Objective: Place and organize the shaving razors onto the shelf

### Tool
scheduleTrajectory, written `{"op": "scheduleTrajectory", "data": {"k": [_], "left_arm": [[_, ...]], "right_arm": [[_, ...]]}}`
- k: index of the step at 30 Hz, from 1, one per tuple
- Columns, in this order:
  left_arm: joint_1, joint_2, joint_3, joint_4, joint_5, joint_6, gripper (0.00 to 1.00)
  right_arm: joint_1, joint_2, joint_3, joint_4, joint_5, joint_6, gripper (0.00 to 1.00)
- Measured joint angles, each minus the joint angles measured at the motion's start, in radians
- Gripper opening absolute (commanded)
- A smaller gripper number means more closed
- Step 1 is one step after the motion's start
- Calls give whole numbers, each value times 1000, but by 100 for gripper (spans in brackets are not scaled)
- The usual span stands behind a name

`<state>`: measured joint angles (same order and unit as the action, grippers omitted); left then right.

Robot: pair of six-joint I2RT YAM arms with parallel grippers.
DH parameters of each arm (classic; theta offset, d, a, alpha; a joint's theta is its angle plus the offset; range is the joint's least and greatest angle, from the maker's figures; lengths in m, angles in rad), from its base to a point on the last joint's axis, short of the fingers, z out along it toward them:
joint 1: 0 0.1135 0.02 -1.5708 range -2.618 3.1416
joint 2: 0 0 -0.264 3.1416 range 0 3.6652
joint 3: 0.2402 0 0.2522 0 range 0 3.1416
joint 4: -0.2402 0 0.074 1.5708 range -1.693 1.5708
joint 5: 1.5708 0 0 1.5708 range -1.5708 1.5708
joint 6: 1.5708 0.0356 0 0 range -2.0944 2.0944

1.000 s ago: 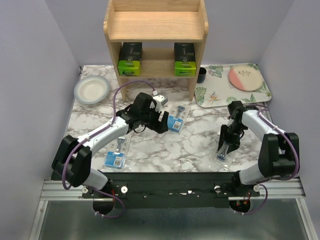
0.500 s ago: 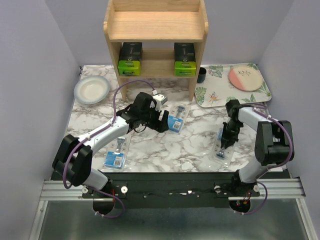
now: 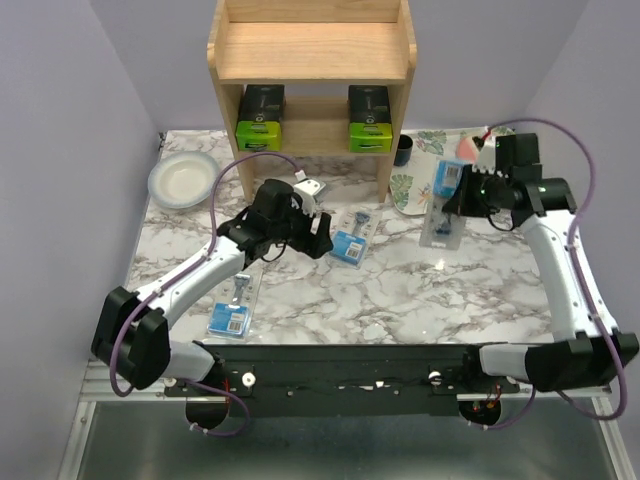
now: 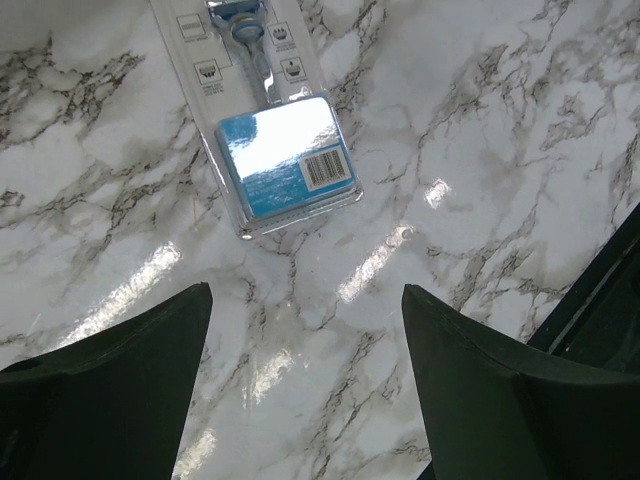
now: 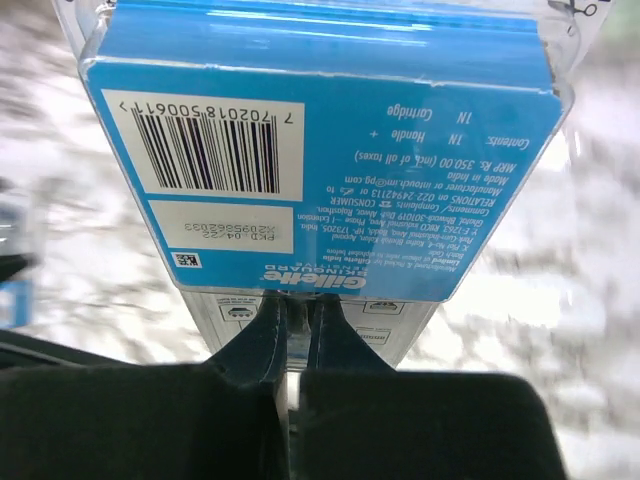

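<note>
The shelf (image 3: 310, 60) stands at the back, with two black razor boxes with green ends (image 3: 259, 118) (image 3: 368, 118) on its lower tier. My right gripper (image 3: 466, 196) (image 5: 295, 310) is shut on the middle of the clear part of a blue-card blister pack (image 3: 443, 204) (image 5: 320, 150), held in the air near the floral tray. My left gripper (image 3: 321, 243) (image 4: 305, 292) hangs open just left of a second blister pack (image 3: 351, 239) (image 4: 275, 150) lying flat on the marble; nothing is between its fingers (image 4: 110, 390). A third blister pack (image 3: 231, 306) lies near the front left.
A white bowl (image 3: 183, 180) sits at the back left. A floral tray (image 3: 425, 190) at the back right carries a pink plate (image 3: 490, 157). A dark cup (image 3: 403, 150) stands beside the shelf's right side. The black rail (image 3: 350, 360) runs along the front edge.
My right gripper shut on the pack at the front right and lifted it up and back toward the tray. The left arm shifted slightly and stays open.
</note>
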<state>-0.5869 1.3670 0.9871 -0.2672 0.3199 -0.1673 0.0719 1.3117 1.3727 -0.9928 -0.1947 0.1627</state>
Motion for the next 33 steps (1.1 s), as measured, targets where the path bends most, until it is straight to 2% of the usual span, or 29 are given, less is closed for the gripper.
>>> {"op": "scheduleTrajectory", "data": {"k": [7, 11, 16, 18, 26, 33], "left_arm": [[42, -63, -1, 23, -3, 21, 86], [58, -72, -3, 36, -2, 21, 86], [79, -92, -24, 52, 10, 17, 86], [100, -109, -49, 71, 35, 5, 86], [238, -155, -170, 154, 113, -108, 86], [276, -155, -174, 172, 151, -139, 86]], "right_arm": [[208, -72, 390, 62, -135, -52, 1], [322, 65, 703, 94, -117, -68, 1], [373, 288, 975, 147, -34, -75, 1], [380, 369, 1027, 188, 2, -74, 1], [386, 578, 1063, 330, 119, -65, 1], [405, 649, 1159, 418, 169, -50, 7]]}}
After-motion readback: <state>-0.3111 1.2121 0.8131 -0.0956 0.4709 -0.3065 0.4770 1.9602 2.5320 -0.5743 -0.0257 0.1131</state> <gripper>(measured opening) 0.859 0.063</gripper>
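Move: In front of the right hand, which already pinches a razor pack off the table, the open right end of the upper shelf board lies about 24 cm ahead, 23 cm left and 12 cm higher. Below that spot, the right razor box sits on the lower shelf, some 20 cm ahead, 23 cm left and 3 cm lower than the hand. The mug stands 25 cm ahead, 16 cm left and 18 cm lower. From the left hand, the shelf spot is roughly 26 cm ahead, 12 cm right and 18 cm up. Sweeping the pinched razor pack up some 30 cm and leftward, the right hand then swings forward about 15 cm, dipping a little, to bring it to the upper board's right end; its fingers tip up some 50 degrees until nearly level. The empty left hand, still open, shifts about 7 cm left, away from the middle razor pack on the table. ##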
